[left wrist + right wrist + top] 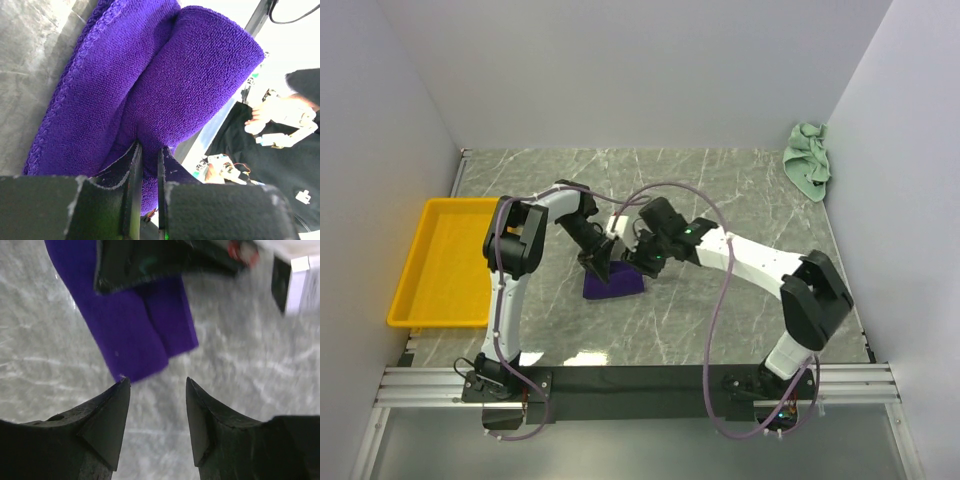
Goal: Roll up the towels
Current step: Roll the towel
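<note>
The purple towel (616, 285) lies folded into a thick bundle on the marble table, in the middle between the two arms. My left gripper (600, 265) is shut on a fold of it; in the left wrist view the two fingers (149, 147) pinch the purple towel (165, 75) tightly. My right gripper (642, 262) hovers just right of the bundle, open and holding nothing. In the right wrist view the purple towel (135, 335) ends just beyond my right gripper (156, 382). The mint green towel (808, 160) lies crumpled in the far right corner.
A yellow tray (445, 265) stands at the table's left edge with nothing in it. White walls close the table in at the left, back and right. The arms' black base rail (640, 380) runs along the near edge.
</note>
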Tool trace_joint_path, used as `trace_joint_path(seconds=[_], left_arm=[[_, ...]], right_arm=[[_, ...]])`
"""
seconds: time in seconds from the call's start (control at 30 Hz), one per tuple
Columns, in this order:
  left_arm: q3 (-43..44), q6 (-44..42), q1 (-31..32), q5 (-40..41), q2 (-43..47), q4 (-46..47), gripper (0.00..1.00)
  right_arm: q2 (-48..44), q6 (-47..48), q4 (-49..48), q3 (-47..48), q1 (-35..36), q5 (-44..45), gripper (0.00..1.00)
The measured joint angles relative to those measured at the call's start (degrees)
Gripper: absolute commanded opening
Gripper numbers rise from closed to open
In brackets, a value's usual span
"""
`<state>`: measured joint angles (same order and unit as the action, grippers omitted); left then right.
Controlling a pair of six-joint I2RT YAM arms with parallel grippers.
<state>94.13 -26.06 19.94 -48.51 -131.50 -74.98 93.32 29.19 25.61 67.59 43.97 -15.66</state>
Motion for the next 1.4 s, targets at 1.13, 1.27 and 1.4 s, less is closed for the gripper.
trace_joint_path(seconds=[1.13,1.27,1.4], left_arm=[[-11.19,-4.81,-19.34,-2.36,14.25,12.68,0.46],[-12.96,-5.14,-26.16,-2.08,23.32,16.59,0.47],[-16.44,-6.34,-27.19,-1.09,32.96,20.22,0.53]], right_arm=[[20.70,14.67,12.07,17.73,4.52,-11.50,0.00],[25.22,11.85,17.88,23.54,1.40,-18.62,0.00],[31.10,8.94,23.56,30.23,-2.27,-26.82,0.00]])
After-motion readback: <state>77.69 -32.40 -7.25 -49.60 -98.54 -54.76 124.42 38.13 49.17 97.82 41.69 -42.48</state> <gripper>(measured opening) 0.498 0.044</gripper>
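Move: The purple towel's partly rolled bundle lies about 8 cm to the right hand's left, some 4 cm back towards the bases and 8 cm below; the left gripper, on the bundle, is roughly 10 cm to the right hand's left, level fore and aft and 7 cm lower. From the left hand, the towel's middle is about 4 cm right, 2 cm back and a centimetre lower, and the yellow tray's about 34 cm left, 3 cm farther out and 2 cm lower. The right fingers shut on the roll, right of its middle, after the hand comes in open, about 6 cm left and 6 cm down; keeping that pinch almost in place, it then tilts some 30 degrees, fingertips swinging back towards the base. The left hand, first holding still, opens, lets go of the towel and goes left, up and forward towards the tray. ##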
